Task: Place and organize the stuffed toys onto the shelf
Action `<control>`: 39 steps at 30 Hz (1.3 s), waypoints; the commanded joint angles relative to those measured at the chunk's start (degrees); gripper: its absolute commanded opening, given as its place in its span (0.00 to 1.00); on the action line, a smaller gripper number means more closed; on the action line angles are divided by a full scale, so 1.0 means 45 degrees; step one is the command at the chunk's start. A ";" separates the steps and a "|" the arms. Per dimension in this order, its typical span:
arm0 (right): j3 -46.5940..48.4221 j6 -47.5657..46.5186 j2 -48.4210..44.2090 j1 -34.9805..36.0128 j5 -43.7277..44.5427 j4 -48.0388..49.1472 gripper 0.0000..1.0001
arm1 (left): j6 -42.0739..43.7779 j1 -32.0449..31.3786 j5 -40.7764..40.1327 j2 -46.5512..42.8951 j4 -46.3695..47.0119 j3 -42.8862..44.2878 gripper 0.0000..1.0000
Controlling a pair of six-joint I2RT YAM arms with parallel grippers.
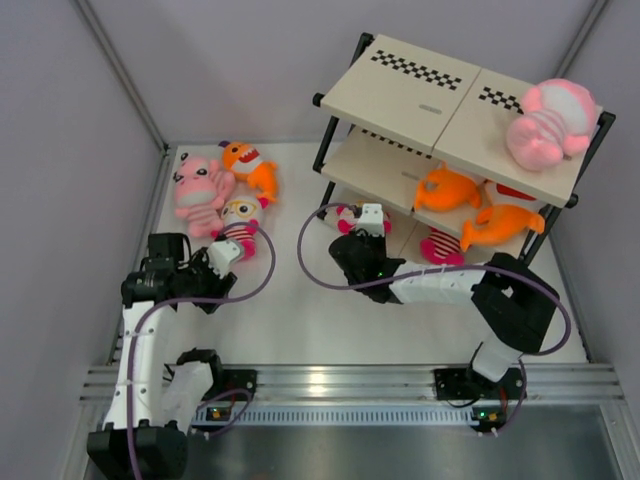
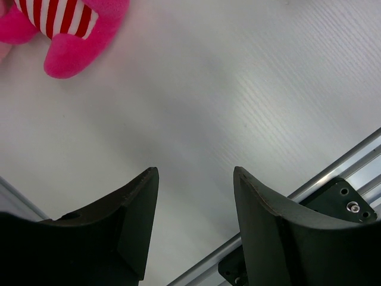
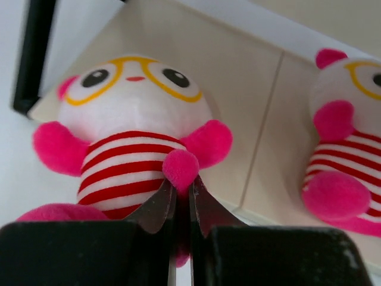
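The shelf (image 1: 415, 85) stands at the back right. A pale-pink striped animal (image 1: 548, 125) lies on its top board, and two orange fish (image 1: 447, 188) lie on the middle board. My right gripper (image 1: 364, 226) (image 3: 181, 187) is shut on a pink limb of a small magenta toy (image 3: 134, 119) (image 1: 348, 217) at the left end of the bottom board (image 3: 256, 119). A second magenta toy (image 3: 348, 149) sits beside it. My left gripper (image 1: 222, 256) (image 2: 195, 173) is open and empty over the table, close to a third magenta toy (image 1: 238, 222) (image 2: 65, 30).
On the table at the left lie another pale-pink striped animal (image 1: 200, 190) and an orange fish (image 1: 250, 165), behind the third magenta toy. Grey walls close in the table on both sides. An aluminium rail (image 1: 330, 380) (image 2: 333, 179) runs along the near edge.
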 commanded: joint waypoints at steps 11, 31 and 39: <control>-0.0526 0.8720 -0.0002 -0.0330 0.0048 -0.6108 0.00 | -0.0033 0.0047 -0.0117 -0.0460 0.0125 0.0026 0.59; 0.1404 2.6698 0.0912 -0.1522 0.3837 -1.9678 0.00 | 0.0065 0.0028 -0.0313 -0.0401 0.0125 0.0143 0.59; 0.1525 2.7859 0.1951 -0.1346 0.2823 -2.0119 0.00 | 0.0084 0.0047 -0.0469 -0.0498 0.0125 0.0045 0.59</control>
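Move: Straight to the right of the right hand, about 10 cm off and some 6 cm lower, is the free bottom-shelf spot for the striped toy it already holds by a leg. A second striped toy sits beyond that spot, 17 cm right and level; the shelf's left front post is 10 cm left, 4 cm ahead. On the shelf above, the nearer orange toy is 14 cm right, 8 cm ahead. From the left hand, the spot is 14 cm ahead, 43 cm right. Swinging the held striped toy along the bottom shelf towards the seated one, the right hand goes about 15 cm right and 5 cm back. It dips 5 to 6 cm first, rises partway during the sideways sweep, then sinks slightly again, while the wrist turns some 35 degrees clockwise. The fingers keep their pinch on the toy's leg throughout. ##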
